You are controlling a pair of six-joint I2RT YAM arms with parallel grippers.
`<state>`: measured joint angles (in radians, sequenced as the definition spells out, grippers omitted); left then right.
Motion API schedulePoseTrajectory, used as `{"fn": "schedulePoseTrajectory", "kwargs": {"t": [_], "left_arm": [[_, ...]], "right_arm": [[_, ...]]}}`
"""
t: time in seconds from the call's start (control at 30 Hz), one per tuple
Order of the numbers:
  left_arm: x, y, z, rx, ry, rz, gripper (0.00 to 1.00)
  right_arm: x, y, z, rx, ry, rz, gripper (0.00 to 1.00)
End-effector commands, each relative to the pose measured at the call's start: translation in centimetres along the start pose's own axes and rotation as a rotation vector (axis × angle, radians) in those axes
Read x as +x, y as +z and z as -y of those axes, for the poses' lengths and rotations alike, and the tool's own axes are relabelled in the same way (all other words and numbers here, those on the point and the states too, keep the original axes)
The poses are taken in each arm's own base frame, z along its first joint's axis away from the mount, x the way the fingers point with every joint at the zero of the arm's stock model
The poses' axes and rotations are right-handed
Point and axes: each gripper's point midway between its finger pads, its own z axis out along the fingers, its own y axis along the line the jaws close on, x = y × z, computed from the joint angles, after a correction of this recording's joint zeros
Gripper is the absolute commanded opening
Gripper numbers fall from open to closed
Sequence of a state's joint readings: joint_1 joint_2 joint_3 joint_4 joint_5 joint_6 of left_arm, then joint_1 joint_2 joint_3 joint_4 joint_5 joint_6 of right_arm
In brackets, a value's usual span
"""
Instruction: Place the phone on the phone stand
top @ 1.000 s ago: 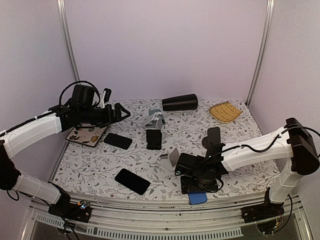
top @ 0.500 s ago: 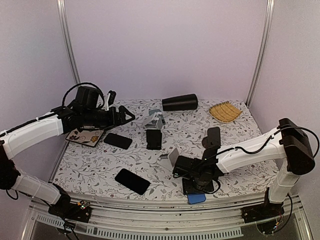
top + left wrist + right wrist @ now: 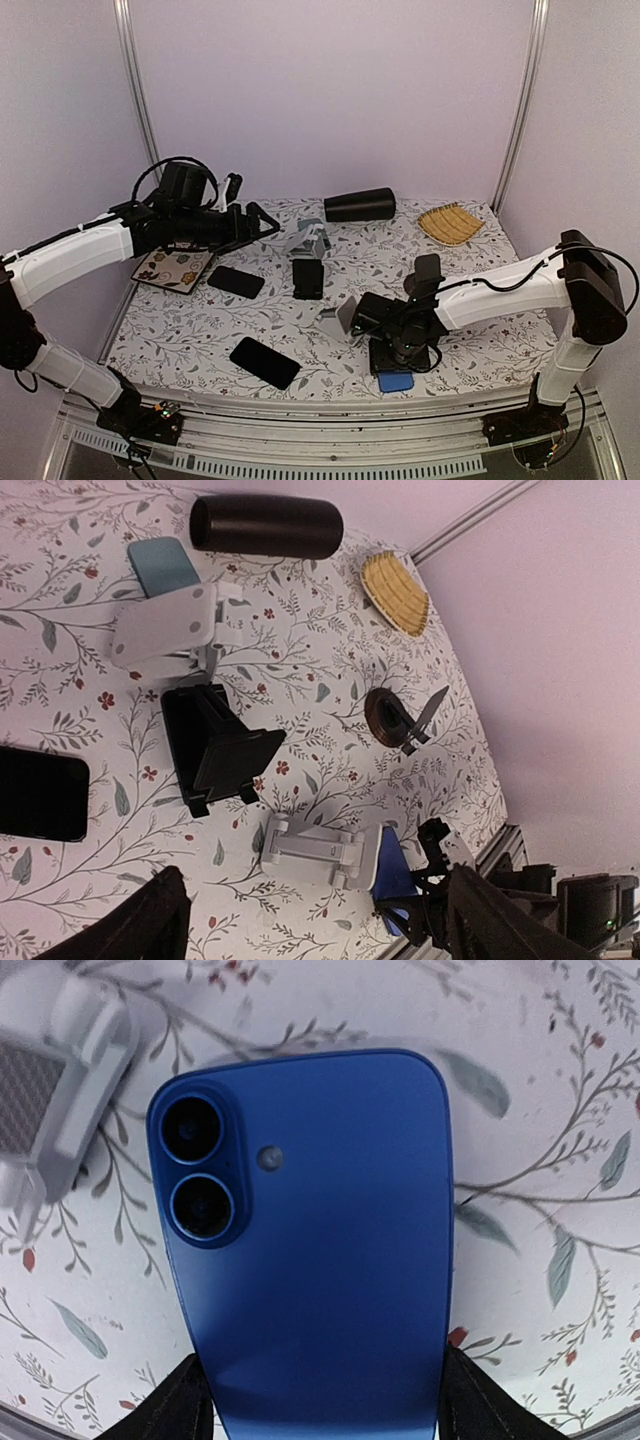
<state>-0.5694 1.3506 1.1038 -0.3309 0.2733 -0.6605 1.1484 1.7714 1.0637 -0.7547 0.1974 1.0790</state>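
Note:
A blue phone lies camera side up on the floral tablecloth, near the table's front edge. My right gripper is shut on it, one black finger pressed against each long side at its lower end. A folding white phone stand sits just left of the phone, and in the right wrist view it shows at the top left. The right wrist view shows a small gap between the stand and the phone. My left gripper hangs open and empty above the back left of the table.
Two black phones lie flat on the left half. A black stand, a grey stand with a light blue phone lying behind it, a black cylinder, a woven yellow tray, a round black stand and a patterned card are also there.
My right gripper's fingers have closed in on the blue phone, and it has shifted slightly away from the front edge. The left arm has swung to the right, still open.

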Motion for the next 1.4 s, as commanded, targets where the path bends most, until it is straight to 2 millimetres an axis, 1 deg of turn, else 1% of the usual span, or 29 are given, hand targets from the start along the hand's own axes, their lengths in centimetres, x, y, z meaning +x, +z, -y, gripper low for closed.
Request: {"fn": "schedulePoseTrajectory", "kwargs": {"t": [0.0, 0.17, 0.23, 0.37, 0.47, 0.57, 0.6, 0.67, 0.73, 0.8, 0.9, 1.0, 1.17, 1.27, 1.3, 1.33, 1.37], "left_arm": [[-0.8, 0.6, 2.7, 0.073, 0.009, -0.026, 0.88], [-1.5, 1.8, 4.6, 0.124, 0.011, -0.052, 0.86], [-1.7, 2.3, 5.5, 0.147, 0.013, -0.065, 0.86], [-2.2, 3.2, 7.3, 0.197, 0.022, -0.086, 0.83], [-2.2, 3.9, 8.6, 0.227, 0.031, -0.105, 0.80], [-1.8, 5.0, 9.8, 0.247, 0.037, -0.128, 0.78], [-1.7, 5.3, 10.2, 0.256, 0.038, -0.137, 0.78], [-1.6, 6.0, 10.9, 0.271, 0.042, -0.150, 0.76], [-1.5, 6.5, 11.7, 0.280, 0.053, -0.161, 0.75], [-1.4, 7.1, 12.2, 0.283, 0.064, -0.175, 0.73], [-0.9, 8.2, 12.4, 0.263, 0.070, -0.208, 0.72], [-0.8, 8.9, 12.7, 0.268, 0.068, -0.216, 0.70], [-0.5, 9.7, 13.3, 0.288, 0.063, -0.229, 0.65], [-0.3, 10.1, 13.5, 0.303, 0.053, -0.236, 0.55], [-0.2, 10.2, 13.5, 0.308, 0.049, -0.240, 0.47], [-0.2, 10.2, 13.7, 0.316, 0.046, -0.241, 0.42], [-0.2, 10.3, 13.8, 0.324, 0.045, -0.241, 0.33]], "right_arm": [[-4.0, -2.6, 0.1, -0.068, 0.028, 0.115, 0.63], [-7.0, -5.3, -0.4, -0.157, 0.035, 0.198, 0.63], [-8.5, -6.9, -0.8, -0.203, 0.040, 0.247, 0.63], [-11.9, -10.8, -2.0, -0.322, 0.026, 0.366, 0.64], [-14.5, -13.3, -2.9, -0.402, 0.009, 0.457, 0.64], [-16.7, -15.8, -4.0, -0.460, -0.004, 0.536, 0.64], [-17.0, -15.9, -4.1, -0.459, -0.022, 0.547, 0.64], [-18.3, -17.9, -5.1, -0.503, -0.031, 0.599, 0.64], [-19.1, -18.9, -5.8, -0.524, -0.047, 0.628, 0.64], [-19.7, -19.7, -6.4, -0.542, -0.062, 0.652, 0.64], [-20.5, -20.5, -7.3, -0.556, -0.088, 0.676, 0.64], [-20.9, -20.9, -7.9, -0.563, -0.105, 0.687, 0.64], [-20.9, -20.9, -8.5, -0.575, -0.129, 0.687, 0.64], [-20.9, -21.0, -8.8, -0.587, -0.144, 0.682, 0.64], [-20.8, -21.1, -8.9, -0.594, -0.150, 0.682, 0.64], [-20.7, -21.1, -9.0, -0.597, -0.155, 0.678, 0.64], [-20.7, -21.1, -9.1, -0.605, -0.162, 0.677, 0.64]]}}
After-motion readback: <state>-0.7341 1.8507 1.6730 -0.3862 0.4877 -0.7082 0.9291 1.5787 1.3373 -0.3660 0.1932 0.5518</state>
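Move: Below and to the right of the left gripper, the blue phone already sits in the right fingers, about 14 cm back, 26 cm right and 22 cm down; the black stand is some 5 cm ahead, 9 cm right and 20 cm down. From the right hand, the left gripper is about 16 cm ahead, 26 cm left and 23 cm up; the round-based phone stand is 22 cm ahead, 10 cm right, and the near white stand 9 cm ahead, 10 cm left. Lifting the phone about 22 cm, the right hand keeps its grip and swings some 15 cm forward and 8 cm left, tipping its fingers forward and to the left, then nearly holds still. The left hand comes some 15 cm right to meet it, rising slightly before easing down, turns clockwise, and half closes its fingers around the phone's left edge. ##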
